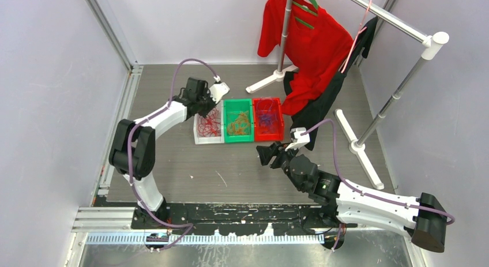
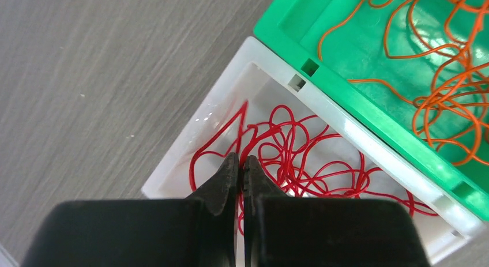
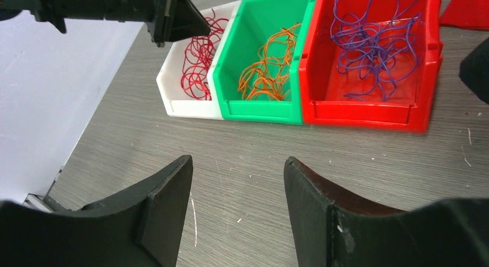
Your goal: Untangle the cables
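The cables lie sorted in three bins set side by side. Red cables (image 1: 209, 126) (image 2: 311, 157) (image 3: 196, 65) fill the white bin (image 1: 199, 139) (image 2: 173, 169). Orange cables (image 1: 237, 124) (image 2: 450, 88) (image 3: 268, 71) are in the green bin (image 1: 238, 138) (image 3: 259, 111). Purple cables (image 1: 266, 117) (image 3: 375, 42) are in the red bin (image 1: 268, 137) (image 3: 363, 114). My left gripper (image 1: 206, 112) (image 2: 242, 157) (image 3: 203, 30) hangs over the white bin, shut, and a red strand runs into the slit between its tips. My right gripper (image 1: 263, 154) (image 3: 236, 158) stands open over bare table in front of the bins, holding nothing.
A metal clothes rack stands at the back right, carrying a red garment (image 1: 311, 42) and a black one (image 1: 320, 105). Its white feet (image 1: 271, 79) (image 1: 357, 146) rest on the table beside the red bin. Walls close the left and back sides.
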{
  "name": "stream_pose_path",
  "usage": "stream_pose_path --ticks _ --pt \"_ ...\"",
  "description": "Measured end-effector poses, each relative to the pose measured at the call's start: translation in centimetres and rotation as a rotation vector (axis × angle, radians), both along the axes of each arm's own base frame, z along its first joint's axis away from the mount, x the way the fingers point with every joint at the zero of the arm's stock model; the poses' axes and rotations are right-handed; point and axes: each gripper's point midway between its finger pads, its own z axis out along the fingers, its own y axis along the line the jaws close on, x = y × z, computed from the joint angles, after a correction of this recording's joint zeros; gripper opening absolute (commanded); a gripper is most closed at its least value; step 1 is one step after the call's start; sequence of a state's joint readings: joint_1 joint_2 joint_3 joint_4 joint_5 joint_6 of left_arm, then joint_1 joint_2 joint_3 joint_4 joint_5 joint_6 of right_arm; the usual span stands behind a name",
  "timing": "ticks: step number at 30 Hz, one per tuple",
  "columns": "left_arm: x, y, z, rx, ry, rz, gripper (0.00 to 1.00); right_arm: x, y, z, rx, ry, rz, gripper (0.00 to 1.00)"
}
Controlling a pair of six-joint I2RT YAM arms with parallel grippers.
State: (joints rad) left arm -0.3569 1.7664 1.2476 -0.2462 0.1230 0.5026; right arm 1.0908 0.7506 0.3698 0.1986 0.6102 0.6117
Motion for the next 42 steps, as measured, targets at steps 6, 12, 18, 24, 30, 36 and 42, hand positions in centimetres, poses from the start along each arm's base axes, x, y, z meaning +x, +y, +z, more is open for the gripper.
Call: stream_pose_path --ticks 6,12,18,24,30,36,42 --pt "-0.7 0.3 -3.0 0.025 0.089 0.014 0.69 0.1 -0.2 -0.3 -0.016 0.003 -0.010 0.68" --pt "-1.0 -0.2 0.6 -0.017 0.134 0.017 1.00 0.2 -1.0 -1.2 -0.063 0.016 -0.036 0.90" --pt "-2.7 0.4 9.5 -0.115 0.095 0.028 0.99 1.0 -2.2 -1.0 -0.154 0.021 -0.106 1.00" --pt "-6.5 4.3 17.9 -0.260 0.015 0.087 0.99 1.9 -4.7 0.4 -0.221 -0.030 -0.223 1.00" --pt "-10.3 11.5 18.2 -0.374 -0.101 0.285 0.99 3.1 -9.5 0.9 -0.417 -0.114 -0.435 1.00" --pt "-12.5 16.5 3.8 -0.507 0.033 0.509 0.99 4.5 -16.3 -1.6 -0.559 -0.107 -0.695 1.00" --pt "-15.9 16.8 -6.1 -0.596 0.158 0.646 0.99 4.8 -24.4 -2.9 -0.531 -0.042 -0.985 1.00"
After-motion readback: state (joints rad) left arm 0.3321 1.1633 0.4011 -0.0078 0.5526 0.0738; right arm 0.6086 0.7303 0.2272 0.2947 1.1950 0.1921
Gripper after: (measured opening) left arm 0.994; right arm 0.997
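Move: The left hand, still pinching a strand of red cable, is over the white tray, whose middle is about 8 cm below, 3 cm back and 1 cm right. The green tray is 13 cm right and 3 cm back, the red tray 25 cm right and 3 cm back. From the right hand the black garment's hem hangs roughly 16 cm right and 6 cm ahead; the white tray is 17 cm ahead, 21 cm left. The left fingers let go of the red cable, spreading wide during a 3 cm dip; that hand then lifts over 20 cm, swings left and back some 17 cm each way, rolls about 50 degrees, and sinks low over the table beside the tray. The right hand sweeps about 24 cm right and slightly forward, opening fully and turning clockwise, until it pushes against the black garment. ##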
